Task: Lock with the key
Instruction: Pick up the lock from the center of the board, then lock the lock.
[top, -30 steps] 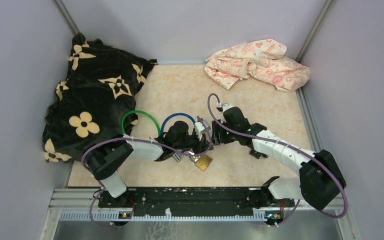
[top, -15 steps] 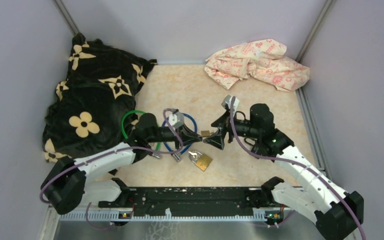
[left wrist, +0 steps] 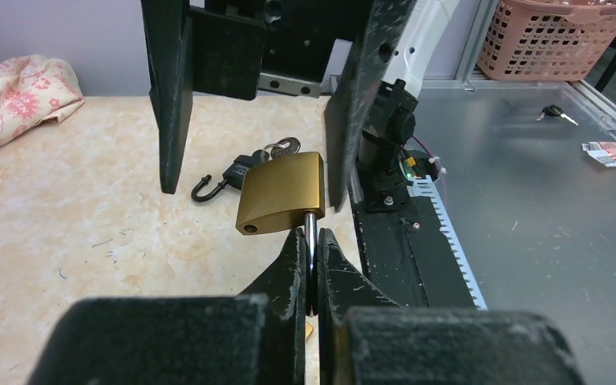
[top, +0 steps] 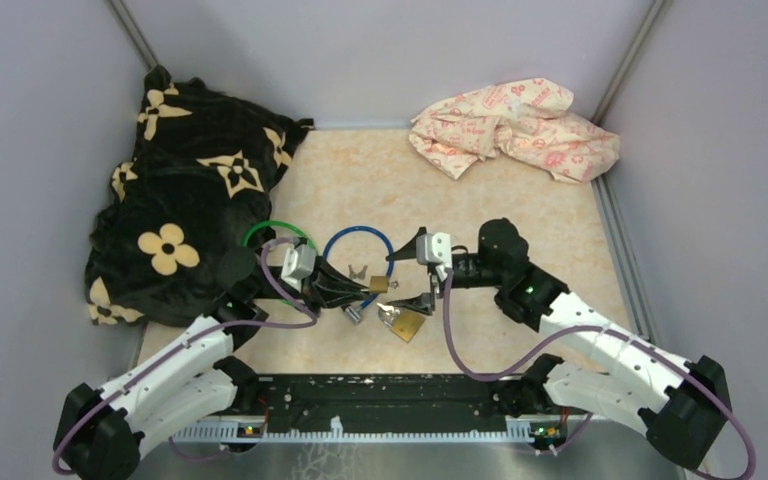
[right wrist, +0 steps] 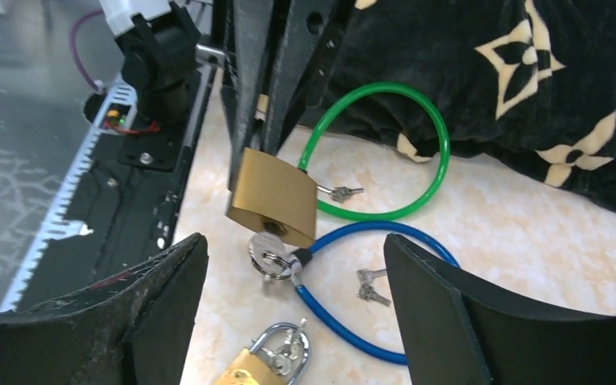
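Observation:
My left gripper [left wrist: 311, 249] is shut on the steel shackle of a small brass padlock [left wrist: 282, 192] and holds it above the table. In the right wrist view the padlock [right wrist: 274, 192] hangs with a silver key [right wrist: 269, 250] on a ring in its keyhole. My right gripper [right wrist: 297, 313] is open, its fingers [right wrist: 152, 305] standing wide on both sides of the padlock and touching nothing. In the top view the padlock [top: 381, 284] sits between the left gripper [top: 360, 290] and the right gripper [top: 407, 278].
A second brass padlock [top: 403, 322] with keys lies on the table just below. A blue cable lock [top: 357, 255], a green cable lock [top: 278, 238] and loose keys [right wrist: 371, 285] lie close by. A black flowered cloth [top: 180, 190] is at left, a pink printed cloth [top: 515, 125] at the back right.
Both arms have re-posed. The left gripper has carried the padlock up and slightly left. The right gripper has opened and now straddles the padlock.

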You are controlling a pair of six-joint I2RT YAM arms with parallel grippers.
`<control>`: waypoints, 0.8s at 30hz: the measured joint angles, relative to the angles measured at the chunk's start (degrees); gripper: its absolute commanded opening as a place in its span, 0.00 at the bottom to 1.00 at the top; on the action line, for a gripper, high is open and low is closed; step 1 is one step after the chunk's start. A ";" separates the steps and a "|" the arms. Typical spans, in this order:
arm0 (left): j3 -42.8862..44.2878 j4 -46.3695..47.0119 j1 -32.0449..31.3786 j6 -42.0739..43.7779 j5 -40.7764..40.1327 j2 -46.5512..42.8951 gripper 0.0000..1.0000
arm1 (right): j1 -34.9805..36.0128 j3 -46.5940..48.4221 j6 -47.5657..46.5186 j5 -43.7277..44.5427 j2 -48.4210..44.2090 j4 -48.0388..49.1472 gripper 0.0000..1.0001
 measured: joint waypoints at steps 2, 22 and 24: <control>-0.02 -1.03 0.33 0.07 0.61 -1.01 0.00 | 0.70 0.02 -3.39 0.87 1.03 0.22 0.57; -0.02 -2.75 0.98 -2.49 0.83 2.12 0.00 | 8.02 0.61 -14.56 11.10 1.99 -3.15 0.00; -0.02 -2.82 1.01 -2.36 0.66 2.23 0.12 | 8.11 0.61 -13.73 11.58 1.99 -3.26 0.00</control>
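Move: The left gripper holds the lock by its shackle, the brass body sticking out about 4 cm to its right and 1 cm ahead. From the open right gripper that body is roughly 3 cm left and 1 cm back, level with it. A second padlock lies on the table some 22 cm below, 1 cm ahead and 1 cm right of the right gripper; the blue lock's head is 3 cm ahead and 9 cm left, as low. Close the right gripper on the lock's brass body from front and back, easing it about 2 cm left over the body and rolling it a good 10 degrees, forward side up. Keep the left fingers shut on the shackle and, as the right ones close, let both hands sink together about 2 cm. ##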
